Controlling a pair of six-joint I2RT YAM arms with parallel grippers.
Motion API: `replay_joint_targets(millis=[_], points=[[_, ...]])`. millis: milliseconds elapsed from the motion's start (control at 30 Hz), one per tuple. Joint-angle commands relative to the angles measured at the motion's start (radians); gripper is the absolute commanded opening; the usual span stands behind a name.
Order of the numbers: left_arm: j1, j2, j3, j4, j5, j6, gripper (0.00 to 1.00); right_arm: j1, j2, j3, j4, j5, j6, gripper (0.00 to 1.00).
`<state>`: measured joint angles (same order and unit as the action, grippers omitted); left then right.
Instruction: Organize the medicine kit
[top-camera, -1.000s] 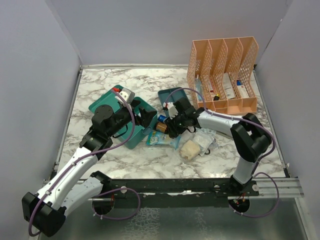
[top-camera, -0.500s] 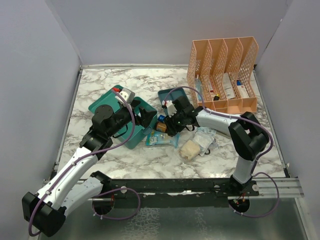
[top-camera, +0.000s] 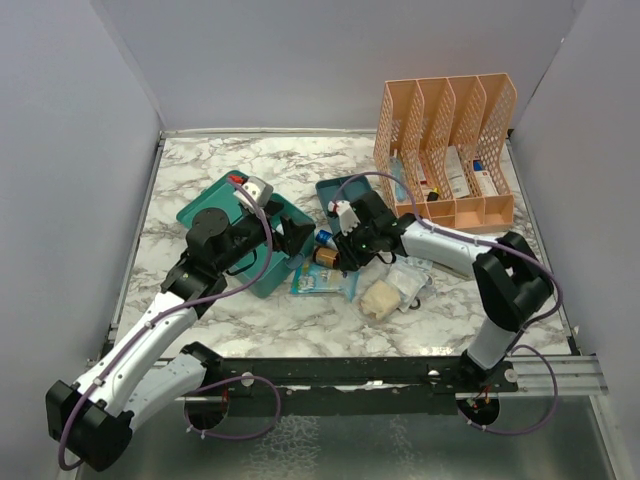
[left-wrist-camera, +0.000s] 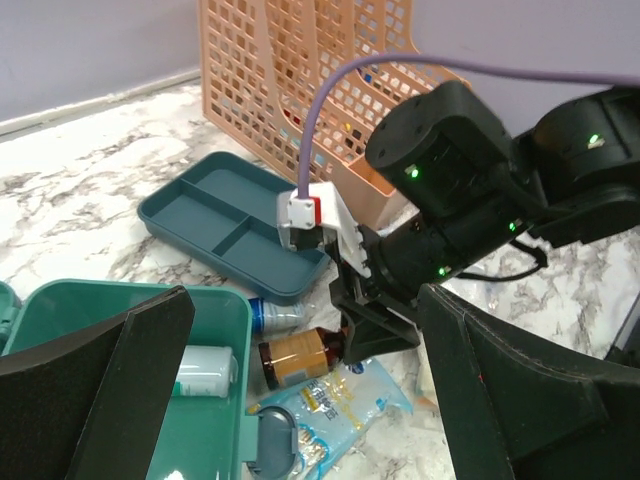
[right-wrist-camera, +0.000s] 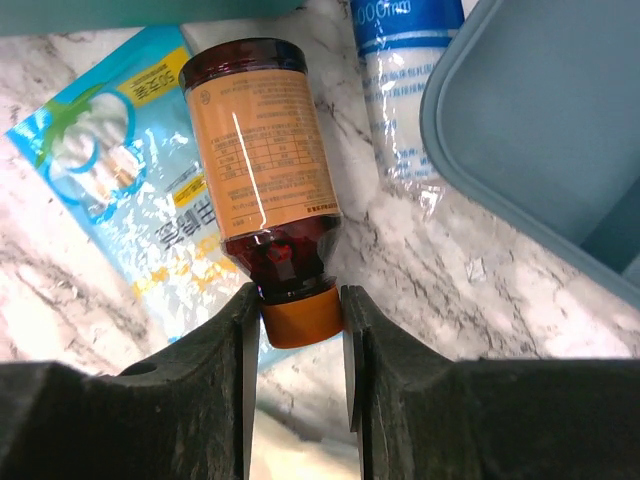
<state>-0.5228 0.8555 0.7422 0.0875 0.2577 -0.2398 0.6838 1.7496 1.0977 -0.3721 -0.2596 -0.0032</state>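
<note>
The teal medicine kit (top-camera: 205, 200) lies open at centre left, and a white bottle (left-wrist-camera: 205, 370) lies inside it. Its divided insert tray (top-camera: 340, 192) sits apart on the marble, further right. A brown bottle (right-wrist-camera: 262, 140) with an orange cap lies on its side between kit and tray. My right gripper (right-wrist-camera: 297, 320) is shut on that cap, both fingers touching it. My left gripper (left-wrist-camera: 300, 400) hovers wide open over the kit's right edge (left-wrist-camera: 120, 300), holding nothing.
A blue-and-white sachet (right-wrist-camera: 130, 200) lies partly under the brown bottle. A white bottle with blue print (right-wrist-camera: 400, 80) lies beside the tray. Clear bags (top-camera: 410, 275) and a beige pack (top-camera: 382, 298) sit to the right. A peach lattice organizer (top-camera: 450, 150) stands at back right.
My right gripper has narrowed onto the brown bottle's cap and stayed almost in place. The left arm has hardly moved.
</note>
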Motion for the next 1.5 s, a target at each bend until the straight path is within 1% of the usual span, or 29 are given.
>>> replay_joint_targets(millis=[0,33,167,267,367,433,467,600,633,700,733,800,867,1033,1167,1300,1400,1467], points=[[0.006,0.017,0.015,0.009,0.118,0.03,0.99,-0.003,-0.101,0.023,-0.112,-0.038,0.005,0.18],[0.006,0.018,0.016,0.012,0.129,0.038,0.99,-0.003,-0.115,0.033,-0.153,-0.042,0.012,0.17],[0.005,0.014,0.017,0.02,0.152,0.071,0.99,-0.003,-0.194,0.037,-0.218,-0.062,0.038,0.13],[0.004,0.012,0.01,0.019,0.215,0.123,0.98,-0.003,-0.272,0.051,-0.253,-0.093,0.053,0.12],[0.0,0.014,-0.005,0.022,0.275,0.195,0.98,-0.003,-0.348,0.073,-0.287,-0.119,0.07,0.12],[-0.004,0.021,-0.002,0.009,0.297,0.272,0.98,-0.003,-0.394,0.082,-0.302,-0.146,0.081,0.12],[-0.005,0.025,0.0,0.007,0.305,0.29,0.98,-0.003,-0.417,0.082,-0.304,-0.162,0.087,0.12],[-0.027,0.031,0.02,-0.003,0.359,0.439,0.97,-0.003,-0.486,0.062,-0.291,-0.233,0.122,0.12],[-0.035,0.035,0.048,-0.045,0.381,0.503,0.98,-0.003,-0.497,0.055,-0.285,-0.248,0.133,0.12],[-0.044,0.059,0.142,-0.198,0.409,0.652,0.98,-0.003,-0.51,0.045,-0.27,-0.272,0.162,0.12],[-0.046,0.071,0.184,-0.242,0.399,0.681,0.98,-0.003,-0.508,0.049,-0.269,-0.28,0.189,0.12],[-0.048,0.085,0.225,-0.287,0.422,0.721,0.98,-0.003,-0.503,0.064,-0.264,-0.301,0.224,0.11],[-0.055,0.089,0.229,-0.31,0.454,0.762,0.98,-0.003,-0.499,0.078,-0.261,-0.318,0.248,0.11],[-0.097,0.116,0.24,-0.357,0.45,0.819,0.98,-0.003,-0.488,0.105,-0.261,-0.308,0.248,0.11],[-0.14,0.166,0.261,-0.391,0.455,0.849,0.94,-0.003,-0.46,0.128,-0.265,-0.336,0.235,0.11],[-0.16,0.223,0.26,-0.434,0.438,0.878,0.89,-0.003,-0.433,0.147,-0.273,-0.34,0.229,0.11],[-0.178,0.258,0.26,-0.477,0.391,0.914,0.81,-0.003,-0.415,0.156,-0.291,-0.338,0.222,0.11],[-0.191,0.269,0.253,-0.484,0.357,0.936,0.71,-0.003,-0.405,0.156,-0.296,-0.335,0.219,0.11]])
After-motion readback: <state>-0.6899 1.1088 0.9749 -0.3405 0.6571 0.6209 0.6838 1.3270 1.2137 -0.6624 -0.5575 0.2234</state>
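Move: The right hand, already pinching the brown bottle by its orange cap just over the table, has the left gripper's open fingers about 10 cm to its left and 25 cm above, roughly level fore and aft. From the left hand, the bottle lies some 26 cm below, 6 cm right and 2 cm ahead; the green box 6 cm left and 4 cm ahead; the swab packet 4 cm right and 3 cm back; the blue-white bottle 5 cm right and 6 cm ahead. The right hand carries the brown bottle up about 18 cm and back some 8 cm towards the left gripper, its tilt swinging the fingers from mostly down to more leftward, and keeps its pinch on the cap. The left hand comes right and back to meet it, bobs up and then sinks over the bottle, turning clockwise some 40 degrees until its fingers point right and dip slightly, one on each side of the bottle's body, and they just begin to close. ##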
